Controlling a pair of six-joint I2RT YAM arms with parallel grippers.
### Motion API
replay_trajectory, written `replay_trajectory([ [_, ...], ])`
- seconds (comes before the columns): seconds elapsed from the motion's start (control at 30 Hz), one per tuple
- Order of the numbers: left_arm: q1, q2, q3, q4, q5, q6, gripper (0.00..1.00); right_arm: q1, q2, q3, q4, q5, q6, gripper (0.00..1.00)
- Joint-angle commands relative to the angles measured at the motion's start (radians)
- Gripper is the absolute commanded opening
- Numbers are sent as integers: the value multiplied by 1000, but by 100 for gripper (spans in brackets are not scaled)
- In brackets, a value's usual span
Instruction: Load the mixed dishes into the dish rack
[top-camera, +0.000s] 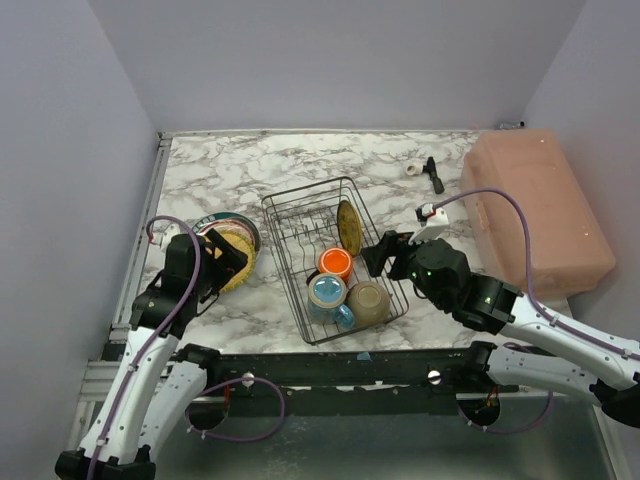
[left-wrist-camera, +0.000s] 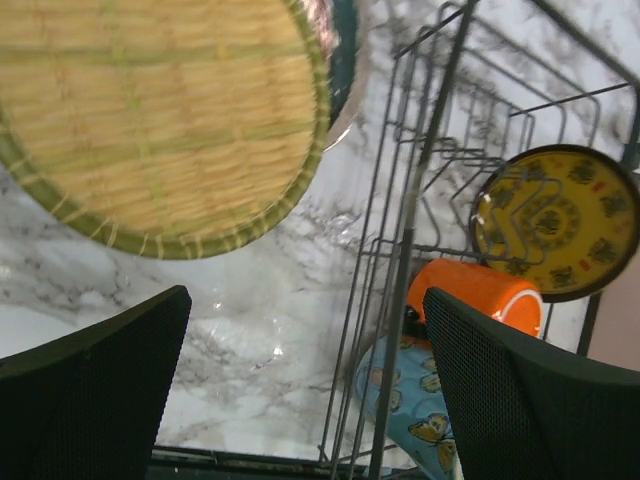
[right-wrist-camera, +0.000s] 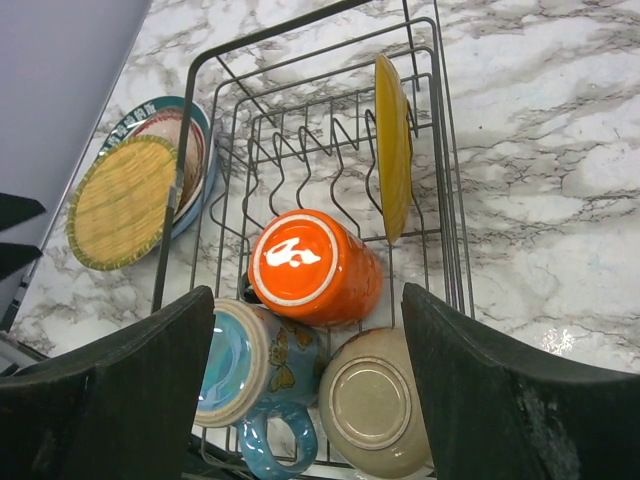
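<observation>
The black wire dish rack (top-camera: 295, 235) stands mid-table. In it an orange mug (right-wrist-camera: 315, 265) and a blue mug (right-wrist-camera: 250, 360) stand upside down, a white bowl (right-wrist-camera: 375, 400) lies bottom-up, and a small yellow dark-rimmed plate (right-wrist-camera: 392, 145) stands upright in the tines. A stack of plates (top-camera: 235, 245) lies left of the rack, a larger yellow woven mat (left-wrist-camera: 150, 110) on top. My left gripper (top-camera: 225, 262) is open and empty over the stack's near edge. My right gripper (top-camera: 385, 255) is open and empty at the rack's right side, above the mugs and the bowl.
A large pink box (top-camera: 535, 210) fills the right side of the table. A small black tool (top-camera: 433, 175) and a small white object (top-camera: 413, 168) lie at the back right. Walls close in the left, back and right.
</observation>
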Motion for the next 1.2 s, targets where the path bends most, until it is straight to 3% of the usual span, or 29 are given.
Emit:
replay_trajectory([
  [0.0,82,-18,-91,-87,140,-107,99,8,-17,-19,38,-35,-26,78],
  [0.27,222,-30,-244,-58,200,-279,93,8,-65,-43,23,-59,-15,78],
  [0.57,334,-55,-419,196,242,-534,61,7,-139,-64,18,-24,-14,78],
  [0.67,338,-65,-454,236,225,-599,58,8,-134,-57,17,-25,-14,77],
  [0.97,343,-105,-503,305,157,-613,52,7,-82,-53,22,-42,-8,78],
  [1.17,348,-125,-532,327,148,-618,38,9,-79,-46,25,-41,-17,78],
])
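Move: Ahead of the left hand and low down lies the woven tray, its middle about 7 cm farther out, 4 cm to the left and 14 cm below. The plate stack under its far side is centred some 4 cm beyond the tray and 2 cm more to the left. The dish rack's middle is roughly 24 cm to the right of the tray, level with it. From the right hand the tray is about 30 cm left, 9 cm ahead and 20 cm down. Sinking some 12 cm towards the near rim of the woven tray, the left hand first eases back about 3 cm while drifting left, then comes forward again about 4 cm. It rolls roughly 45 degrees, left side down, with the fingers still pointing forward and down, and narrows them from wide open to under half, around the rim; a firm hold can't be seen. ##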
